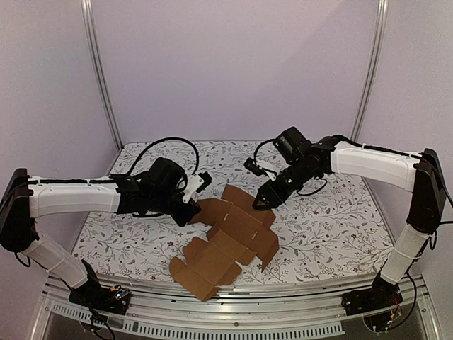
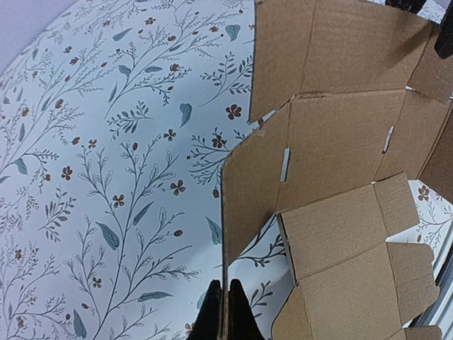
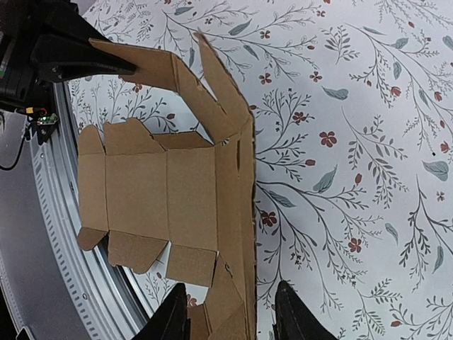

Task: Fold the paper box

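Note:
The paper box (image 1: 230,237) is a brown die-cut cardboard sheet, mostly unfolded, lying on the floral table. My left gripper (image 1: 192,207) is shut on the edge of its left flap (image 2: 248,191); my black fingers (image 2: 238,315) pinch the flap's thin edge. My right gripper (image 1: 260,203) is open above the sheet's far right side; its fingers (image 3: 173,315) straddle a raised side panel (image 3: 237,248) without closing on it. The sheet also shows in the right wrist view (image 3: 156,205), with its flaps spread toward the table's front rail.
The floral tablecloth (image 1: 333,227) covers the table. A metal rail (image 1: 283,290) runs along the near edge, and the sheet's front flap (image 1: 202,273) hangs over it. Pale walls and two metal posts (image 1: 102,78) close in the back.

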Robot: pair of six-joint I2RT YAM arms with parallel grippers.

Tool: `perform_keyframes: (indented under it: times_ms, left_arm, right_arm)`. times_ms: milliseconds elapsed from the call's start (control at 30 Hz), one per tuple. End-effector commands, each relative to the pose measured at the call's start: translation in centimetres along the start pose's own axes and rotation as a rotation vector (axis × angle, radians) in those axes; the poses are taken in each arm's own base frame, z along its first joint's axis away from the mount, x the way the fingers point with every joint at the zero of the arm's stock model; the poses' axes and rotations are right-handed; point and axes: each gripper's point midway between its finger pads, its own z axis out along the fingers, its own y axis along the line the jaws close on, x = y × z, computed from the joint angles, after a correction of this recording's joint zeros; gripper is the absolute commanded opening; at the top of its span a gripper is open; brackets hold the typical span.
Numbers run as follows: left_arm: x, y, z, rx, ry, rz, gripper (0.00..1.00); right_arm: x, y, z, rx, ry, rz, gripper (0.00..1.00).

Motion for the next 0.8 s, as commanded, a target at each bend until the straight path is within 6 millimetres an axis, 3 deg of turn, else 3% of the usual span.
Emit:
perform_keyframes:
  times_ms: [0, 433, 767]
  left_arm:
    - [0.3, -0.48, 0.1, 0.005, 0.016, 0.007, 0.0]
    - [0.23, -0.51, -0.16, 0.002, 0.012, 0.009, 0.0]
    - [0.27, -0.44, -0.27, -0.007, 0.011, -0.012, 0.0]
  right_arm:
    - [0.22, 0.28, 0.92, -0.018, 0.009, 0.005, 0.36]
    - [0.46, -0.25, 1.45, 0.001, 0.031, 0.012, 0.26]
    - [0.36, 0.01, 1.1, 0.018, 0.038, -0.007, 0.0]
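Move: The far flap's raised edge already stands between the right hand's parted fingers, level with them and about 1 cm below. The slotted middle panel lies some 4 cm back, 6 cm to the left and 5 cm below. The right end panel is about 9 cm back, 2 cm to the right and 6 cm below. From the left hand, which still pinches the left end panel, the spot on the far flap is about 18 cm to the right, 1 cm ahead and 2 cm up. The right fingers, not quite half open, close to a pinch on the far flap's upright edge, after the hand has eased down about 1 cm over it with hardly any sideways travel or turn. The left hand stays still and keeps its grip on the left end panel, steadying the box from that side. ##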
